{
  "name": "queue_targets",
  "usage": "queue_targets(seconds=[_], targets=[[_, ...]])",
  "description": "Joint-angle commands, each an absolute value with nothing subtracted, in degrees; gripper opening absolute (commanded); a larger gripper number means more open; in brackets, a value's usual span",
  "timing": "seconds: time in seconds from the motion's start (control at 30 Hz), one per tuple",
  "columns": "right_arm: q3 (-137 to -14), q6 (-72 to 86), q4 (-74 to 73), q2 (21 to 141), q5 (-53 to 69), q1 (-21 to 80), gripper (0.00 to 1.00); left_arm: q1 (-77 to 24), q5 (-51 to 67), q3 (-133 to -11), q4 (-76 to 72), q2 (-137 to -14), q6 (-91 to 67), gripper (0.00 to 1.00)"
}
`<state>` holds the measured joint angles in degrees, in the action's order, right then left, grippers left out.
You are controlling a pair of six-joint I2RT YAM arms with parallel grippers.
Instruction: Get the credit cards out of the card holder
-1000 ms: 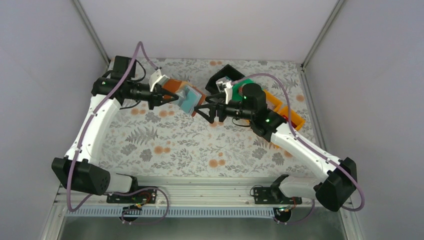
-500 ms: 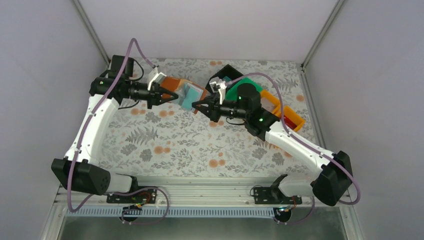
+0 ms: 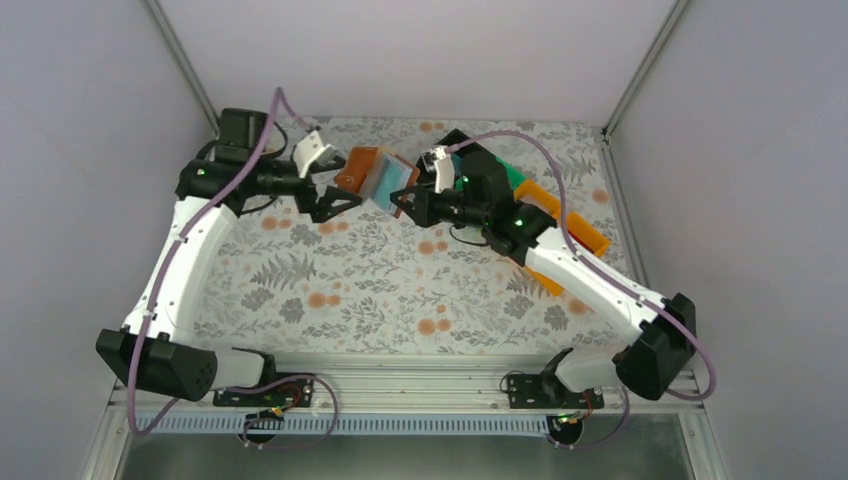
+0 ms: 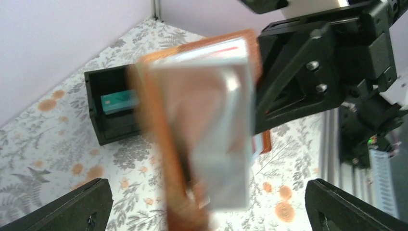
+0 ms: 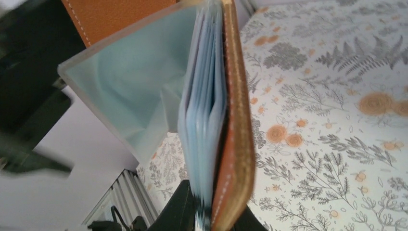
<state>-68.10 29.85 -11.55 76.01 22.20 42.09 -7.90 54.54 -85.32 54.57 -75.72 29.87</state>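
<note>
The card holder [image 3: 375, 172], brown outside and pale blue-grey inside, hangs half open above the back of the table. My right gripper [image 3: 403, 200] is shut on its lower right edge. In the right wrist view the brown cover [image 5: 236, 120] and the stack of pale sleeves are pinched between the black fingers [image 5: 185, 211]. My left gripper [image 3: 345, 190] stands wide open just left of the holder and touches nothing. In the left wrist view the card holder [image 4: 202, 134] is blurred, well clear of both fingers [image 4: 62, 207]. One teal credit card [image 4: 118, 100] lies in the black bin.
A black bin [image 3: 455, 143], a green bin [image 3: 512, 176] and an orange bin [image 3: 572, 225] run in a row behind the right arm at the back right. The floral cloth [image 3: 380, 290] covers the table, with grey walls close on three sides.
My left gripper has opened and let go of the card holder, staying almost in place. My right gripper has moved slightly left and down and shut on the holder.
</note>
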Motion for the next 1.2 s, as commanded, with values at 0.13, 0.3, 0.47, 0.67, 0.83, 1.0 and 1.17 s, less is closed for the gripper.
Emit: queue_targets(seconds=[0.13,0.3,0.47,0.67,0.83,1.0,1.17], targets=[[-75.8,35.6,-16.4,83.3,17.2,46.1,0.04,-18.1,27.2,-85.0,45.2,-75.8,26.7,1.00],[-77.2,34.6,-16.8,83.9,17.8,47.2,0.04,-18.5,12.4,-81.9,41.3,-75.6,27.9,1.00],[-77.1,33.0,-16.9,83.1,19.3,47.3,0.04,-18.5,11.8,-82.1,42.3,-76.7,29.4,1.00],[-76.3,26.9,-17.4,80.1,23.3,47.2,0.04,-12.6,36.0,-84.1,49.5,-76.3,34.1,0.86],[-76.8,17.1,-20.6,78.6,29.6,47.0,0.04,-10.1,50.7,-87.4,60.3,-76.4,42.0,0.76],[-76.2,12.8,-22.4,76.3,32.0,46.7,0.04,-8.9,53.4,-88.6,63.6,-75.2,43.4,0.41],[-75.5,10.9,-22.7,74.6,33.1,46.4,0.06,-8.9,59.4,-90.4,69.9,-75.2,48.1,0.03]])
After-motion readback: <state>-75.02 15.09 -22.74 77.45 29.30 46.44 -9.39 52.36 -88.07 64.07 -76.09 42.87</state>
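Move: The wide-open left hand aims for the card holder, its middle about 6 cm to the hand's right, 2 cm ahead and perhaps 1 cm higher. The right hand already pinches the holder near one corner, leaving its middle some 3 cm ahead, 3 cm left and 2 cm above. Well below, the black bin lies roughly 15 cm ahead and 10 cm right of the right hand; the green bin stands 11 cm ahead and 18 cm right. The open left hand edges right, swings about 6 cm forward and 4 cm down while turning some 30 degrees, then draws back about 8 cm and rises, closing on the card holder's left cover and pinching its edge. Keeping its grip, the right hand brings the holder left and down about 4 cm, then back some 5 cm and up again. ##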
